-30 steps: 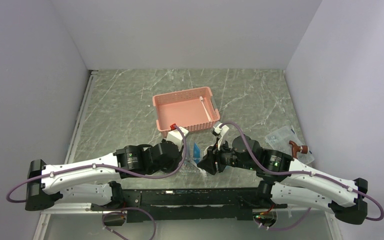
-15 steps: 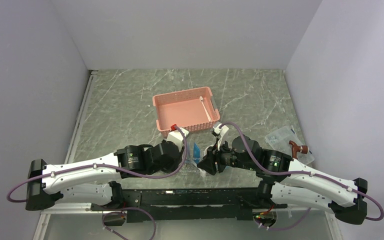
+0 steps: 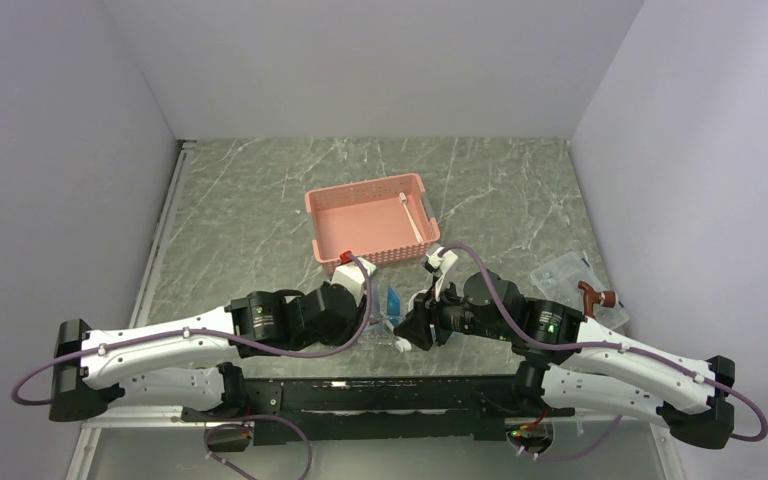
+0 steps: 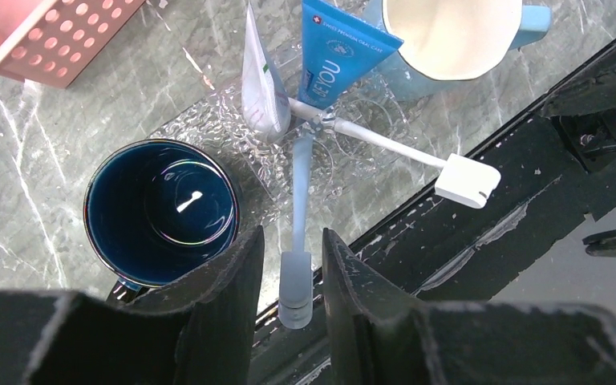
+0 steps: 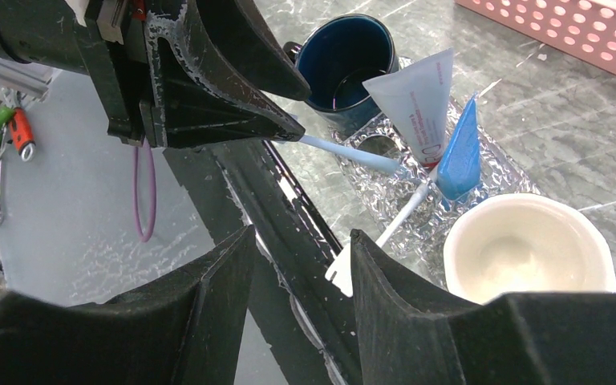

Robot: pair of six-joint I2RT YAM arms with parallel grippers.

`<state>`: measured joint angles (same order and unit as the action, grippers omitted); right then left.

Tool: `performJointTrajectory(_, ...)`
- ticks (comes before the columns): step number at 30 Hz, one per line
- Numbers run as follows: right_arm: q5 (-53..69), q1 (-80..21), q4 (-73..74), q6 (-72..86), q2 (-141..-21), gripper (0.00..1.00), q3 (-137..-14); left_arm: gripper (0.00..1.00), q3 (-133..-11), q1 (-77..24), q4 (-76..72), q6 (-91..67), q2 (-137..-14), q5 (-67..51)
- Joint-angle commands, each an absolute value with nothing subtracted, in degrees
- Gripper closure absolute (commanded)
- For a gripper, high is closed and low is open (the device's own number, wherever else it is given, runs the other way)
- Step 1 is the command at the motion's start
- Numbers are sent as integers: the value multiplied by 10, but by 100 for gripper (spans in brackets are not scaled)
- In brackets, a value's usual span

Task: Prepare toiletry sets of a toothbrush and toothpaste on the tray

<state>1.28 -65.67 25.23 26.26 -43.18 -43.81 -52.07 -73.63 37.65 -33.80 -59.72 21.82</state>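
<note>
The clear glittery tray (image 4: 233, 148) lies at the table's near edge. On it are a blue toothpaste tube (image 4: 333, 64) and a white one (image 4: 261, 84). A white toothbrush and a pale blue one cross on it. One toothbrush (image 4: 393, 152) sticks out over the black rail. The other toothbrush (image 4: 298, 208) runs back between the fingers of my left gripper (image 4: 293, 241), which is open with a gap on each side of its end. My right gripper (image 5: 301, 265) hangs open over the rail, the first toothbrush's head (image 5: 341, 273) just beside its right finger (image 5: 393, 297).
A dark blue mug (image 4: 160, 210) and a pale mug (image 4: 449, 32) stand on the tray's ends. The pink basket (image 3: 370, 225) behind holds another white stick. A clear box (image 3: 560, 270) sits at the right. Both grippers (image 3: 388, 322) crowd the tray.
My left gripper's jaws have spread and let go of the toothbrush end, and the left arm has drawn back slightly. The right arm has barely moved.
</note>
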Motion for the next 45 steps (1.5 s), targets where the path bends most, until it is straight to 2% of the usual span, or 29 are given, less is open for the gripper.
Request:
performJointTrajectory(1, 1, -656, 231, 272, -428, 51, -438, 61, -533, -742, 376, -346, -579, 214)
performJointTrajectory(7, -23, -656, 242, 277, -426, 50, -445, 56, -544, -742, 392, -342, -568, 225)
performJointTrajectory(13, -66, -656, 260, 283, -422, 47, -453, 45, -552, -742, 408, -329, -554, 251)
performJointTrajectory(14, -73, -656, 265, 284, -423, 46, -456, 38, -554, -742, 410, -326, -551, 254)
performJointTrajectory(18, -122, -656, 293, 286, -439, 43, -478, 27, -566, -742, 419, -308, -542, 263)
performJointTrajectory(19, -134, -657, 300, 286, -447, 43, -485, 19, -570, -742, 425, -305, -541, 267)
performJointTrajectory(20, -143, -656, 306, 284, -455, 42, -491, 5, -575, -742, 430, -300, -540, 273)
performJointTrajectory(21, -152, -656, 310, 281, -463, 41, -497, 1, -581, -741, 435, -294, -540, 278)
performJointTrajectory(28, -234, -643, 317, 262, -492, 26, -514, 1, -595, -723, 459, -264, -533, 311)
performJointTrajectory(31, -228, -600, 312, 257, -498, 25, -516, 1, -581, -667, 445, -242, -513, 263)
performJointTrajectory(36, -148, -469, 287, 246, -498, 25, -505, 1, -544, -537, 418, -202, -459, 184)
performJointTrajectory(45, -181, -349, 273, 220, -500, 22, -505, 1, -561, -437, 438, -168, -431, 193)
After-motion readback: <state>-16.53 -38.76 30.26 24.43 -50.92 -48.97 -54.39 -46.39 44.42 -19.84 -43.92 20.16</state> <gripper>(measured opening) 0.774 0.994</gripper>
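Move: The blue toothbrush, already loose between the left fingertips, has its middle about 5 cm ahead of that hand, 4 cm to its right and some 5 cm below. From the left hand, the navy mug is roughly 7 cm ahead and 3 cm left, and the white toothpaste tube 8 cm ahead and 6 cm right. For the right hand, the blue toothbrush lies about 7 cm ahead, 10 cm left and 11 cm down; the pale blue mug is 9 cm ahead and 3 cm right. The blue toothbrush is left to the tray: the left fingers spread from partly to fully open as the hand rises clear, then it swings left and forward past the navy mug, about 12 cm left in all, turning somewhat counter-clockwise. The empty right hand backs out too, some 15 cm forward and 10 cm right, turning about 40 degrees clockwise and opening wider. ##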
